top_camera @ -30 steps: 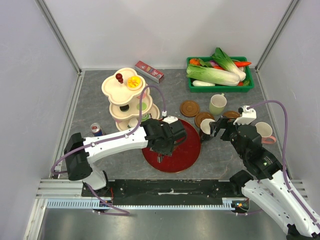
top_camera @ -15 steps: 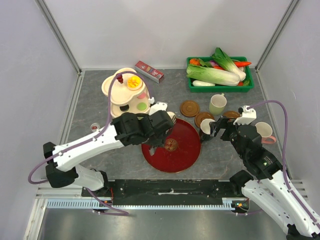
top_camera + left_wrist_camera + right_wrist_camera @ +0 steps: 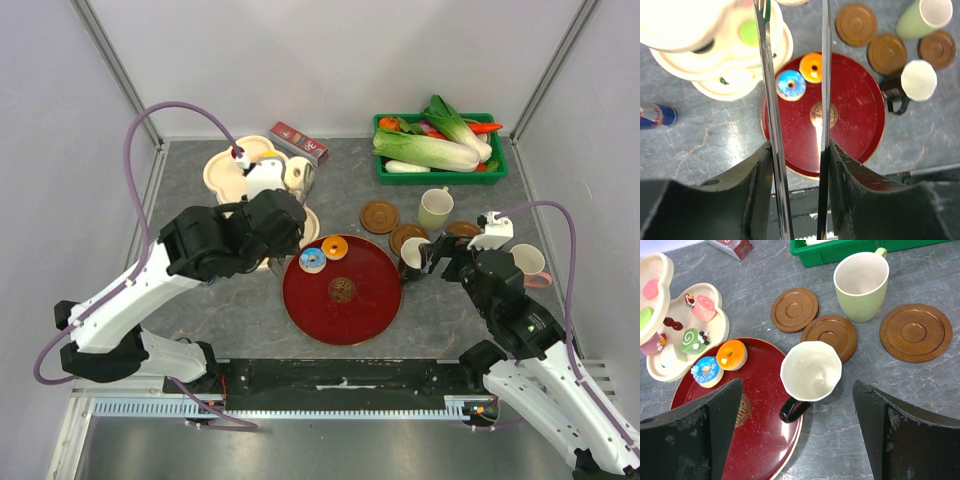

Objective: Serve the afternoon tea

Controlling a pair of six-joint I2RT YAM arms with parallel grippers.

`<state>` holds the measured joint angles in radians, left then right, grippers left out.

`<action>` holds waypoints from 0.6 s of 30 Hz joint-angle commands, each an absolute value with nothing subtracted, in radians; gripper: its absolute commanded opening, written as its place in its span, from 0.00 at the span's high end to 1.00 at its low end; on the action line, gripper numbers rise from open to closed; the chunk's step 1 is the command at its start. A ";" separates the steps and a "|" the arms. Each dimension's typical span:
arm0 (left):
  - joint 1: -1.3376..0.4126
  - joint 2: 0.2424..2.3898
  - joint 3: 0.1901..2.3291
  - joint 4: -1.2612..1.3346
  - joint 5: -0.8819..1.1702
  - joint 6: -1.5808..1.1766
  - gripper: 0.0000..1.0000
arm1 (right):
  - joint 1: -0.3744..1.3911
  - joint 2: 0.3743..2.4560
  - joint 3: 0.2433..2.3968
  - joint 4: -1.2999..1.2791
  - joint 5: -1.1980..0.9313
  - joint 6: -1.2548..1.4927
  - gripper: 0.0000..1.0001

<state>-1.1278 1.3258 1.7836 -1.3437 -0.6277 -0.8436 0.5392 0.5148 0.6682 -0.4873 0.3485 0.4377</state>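
A pair of metal tongs (image 3: 769,100) sits in my left gripper (image 3: 800,150), which is shut on it. The gripper (image 3: 275,200) hangs high beside the cream tiered stand (image 3: 235,170). On the red tray (image 3: 355,310) lie a blue donut (image 3: 312,259) and an orange donut (image 3: 335,247). My right gripper (image 3: 797,390) is open, its fingers on either side of the black mug (image 3: 811,371), which stands at the tray's right edge. The pale green mug (image 3: 861,279) and three brown coasters (image 3: 794,310) (image 3: 829,337) (image 3: 915,332) lie beyond. Pink (image 3: 704,307) and green (image 3: 691,339) swirl cakes rest on the stand.
A green crate of leafy vegetables (image 3: 440,148) stands at the back right, with a red box (image 3: 299,143) behind the stand. A drink can (image 3: 655,115) stands left of the tray. Another mug (image 3: 530,262) is half hidden behind my right arm. Walls close in both sides.
My left arm has risen from the tray and swung back-left to the stand with the tongs. The two donuts now show on the tray. The right arm has not moved.
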 commanded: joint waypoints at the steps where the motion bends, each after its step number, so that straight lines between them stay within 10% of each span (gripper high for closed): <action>1: -1.072 1.298 1.842 -1.488 -0.745 -0.890 0.51 | 0.541 0.508 0.669 -0.465 0.354 0.448 0.02; 18: -0.905 1.200 1.749 -1.519 -0.736 -0.907 0.50 | 0.540 0.509 0.669 -0.462 0.353 0.448 0.02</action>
<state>-0.9230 1.2369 1.7657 -1.3598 -0.6941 -0.8516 0.5392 0.5133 0.6682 -0.4873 0.3485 0.4377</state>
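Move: The top tier of the white cake stand, where the cream donut in the tongs is heading, lies about 14 cm ahead of the left hand, 6 cm to its left and 15 cm below. On it, the yellow donut sits some 15 cm ahead, 3 cm left and 13 cm down; the red knob is about 16 cm ahead, 8 cm left and 10 cm lower. From the idle right hand the tier is roughly 17 cm ahead, 37 cm left, slightly below. The cream donut, still pinched in the tips of the tongs, is swung in over the cake stand's top tier: the left hand carries it about 7 cm left and at first some 4 cm forward, the forward part stopping midway while the hand goes on left and rises slightly. The wrist turns about 15 degrees counter-clockwise; the fingers keep their grip on the tongs. ##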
